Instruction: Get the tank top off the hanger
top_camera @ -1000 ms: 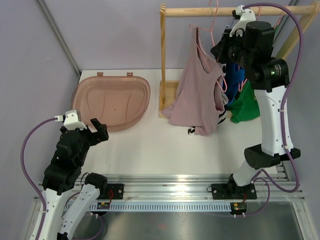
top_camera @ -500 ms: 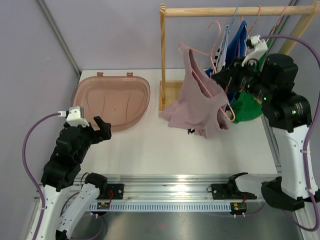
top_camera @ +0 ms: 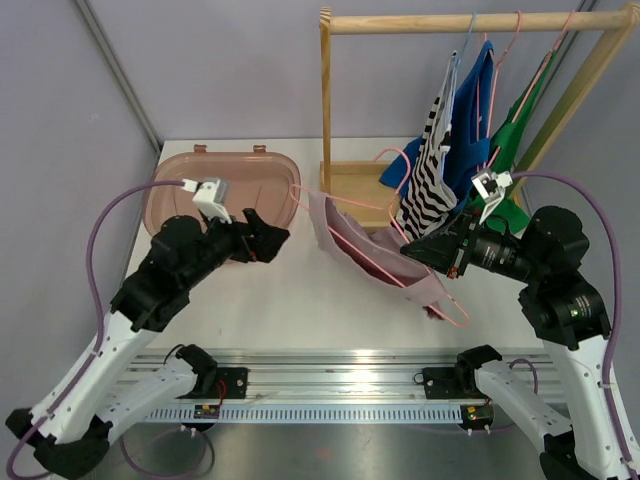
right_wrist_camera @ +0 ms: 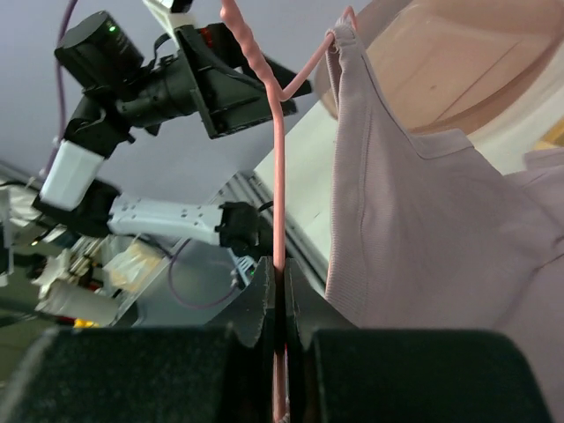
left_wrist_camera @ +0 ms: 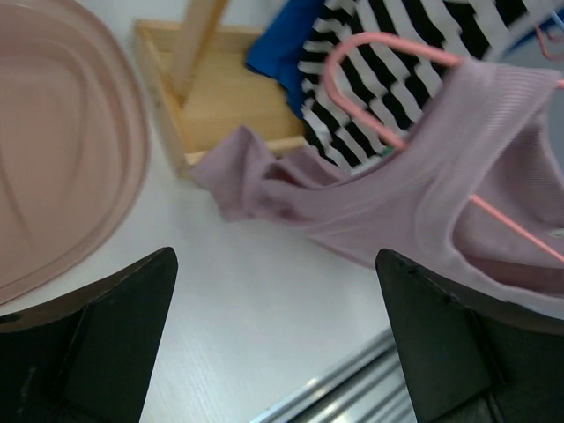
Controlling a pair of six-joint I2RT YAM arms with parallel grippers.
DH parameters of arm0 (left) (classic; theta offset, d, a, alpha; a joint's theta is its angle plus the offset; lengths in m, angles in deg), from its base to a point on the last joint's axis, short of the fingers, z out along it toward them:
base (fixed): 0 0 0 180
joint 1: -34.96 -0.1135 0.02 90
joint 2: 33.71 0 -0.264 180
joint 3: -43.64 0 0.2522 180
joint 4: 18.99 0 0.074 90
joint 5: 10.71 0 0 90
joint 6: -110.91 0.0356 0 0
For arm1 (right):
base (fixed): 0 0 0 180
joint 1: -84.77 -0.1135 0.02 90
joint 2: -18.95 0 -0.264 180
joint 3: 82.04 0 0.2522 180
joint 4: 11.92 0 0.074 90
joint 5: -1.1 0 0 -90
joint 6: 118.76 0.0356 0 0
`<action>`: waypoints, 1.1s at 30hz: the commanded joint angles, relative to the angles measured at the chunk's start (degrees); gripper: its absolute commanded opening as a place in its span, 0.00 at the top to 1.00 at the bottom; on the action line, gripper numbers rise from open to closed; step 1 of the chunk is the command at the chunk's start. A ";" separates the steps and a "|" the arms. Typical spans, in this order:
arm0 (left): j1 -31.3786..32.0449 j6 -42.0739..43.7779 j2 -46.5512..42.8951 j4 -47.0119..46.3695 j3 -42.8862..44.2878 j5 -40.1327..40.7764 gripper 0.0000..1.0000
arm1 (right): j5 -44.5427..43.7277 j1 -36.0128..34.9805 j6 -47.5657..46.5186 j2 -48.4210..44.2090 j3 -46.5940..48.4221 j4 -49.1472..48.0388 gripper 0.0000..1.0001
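The mauve tank top (top_camera: 352, 240) hangs on a pink wire hanger (top_camera: 455, 312), held tilted well above the table in front of the wooden rack. My right gripper (top_camera: 412, 252) is shut on the hanger's wire (right_wrist_camera: 278, 176), with the top (right_wrist_camera: 414, 220) draped just left of its fingers. My left gripper (top_camera: 275, 235) is open, a short way left of the top's loose end and apart from it. In the left wrist view the top (left_wrist_camera: 379, 203) and the hanger's shoulder end lie ahead of the wide jaws (left_wrist_camera: 275, 264), with nothing between them.
A pink basin (top_camera: 220, 200) sits at the back left, beside my left arm. The wooden rack (top_camera: 325, 120) stands behind, with striped (top_camera: 430, 180), blue (top_camera: 470, 110) and green (top_camera: 515, 210) garments hanging on it. A metal rail (top_camera: 350, 375) runs along the near edge.
My right arm has carried the hanger and tank top off the rack's rail and towards the near edge, well above the table. My left arm has reached forward and right towards it, still open.
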 commanded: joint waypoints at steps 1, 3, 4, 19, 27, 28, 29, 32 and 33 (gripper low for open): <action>10.21 0.01 1.66 -7.63 2.51 10.42 0.01 | 8.68 -0.32 6.85 -2.24 -3.03 -10.26 1.00; 17.14 1.50 1.49 -9.12 1.99 18.51 0.01 | 6.85 -0.32 4.85 -2.50 -2.60 -6.51 1.00; 19.18 1.86 1.32 -9.74 1.81 20.48 0.01 | 6.23 -0.24 4.22 -2.68 -2.24 -5.44 1.00; 38.28 9.42 12.56 -15.11 6.64 46.49 0.13 | 8.86 -0.24 7.12 -6.54 -4.17 -4.99 1.00; 38.28 10.91 14.76 -16.95 7.00 49.85 0.59 | 8.86 -0.24 4.75 -7.60 -4.26 -1.21 1.00; 38.28 11.52 14.93 -17.56 6.91 50.20 0.59 | 9.12 -0.32 4.74 -7.78 -4.44 -1.12 1.00; 38.28 11.88 15.02 -17.83 6.82 50.12 0.70 | 9.30 -0.32 4.83 -7.95 -4.79 -1.12 1.00; 38.19 11.27 15.73 -16.26 7.70 53.18 1.00 | 8.25 -0.24 2.91 -8.65 -4.79 0.19 1.00; 38.19 10.48 15.64 -15.47 7.96 54.93 1.00 | 6.68 -0.24 1.77 -8.57 -4.53 1.50 1.00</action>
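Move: The tank top's strap, draped over the left end of the pink hanger, lies about 9 cm to the left hand's right, 6 cm ahead and 2 cm above it. The brown tub sits some 13 cm ahead, 11 cm left and 20 cm lower; the rack's tray is roughly 20 cm ahead, 15 cm right and as low. From the right hand, which holds the hanger, that strap is some 18 cm left, 7 cm ahead and 5 cm lower. The left fingers shut from wide open and pinch the strap at the hanger's left end, after the hand swings about 10 cm right, dipping back some 4 cm and forward again, tilting up and rolling its left side upward about 15 degrees each. The right hand keeps its grip on the hanger wire and draws it back about 5 cm towards the base. ##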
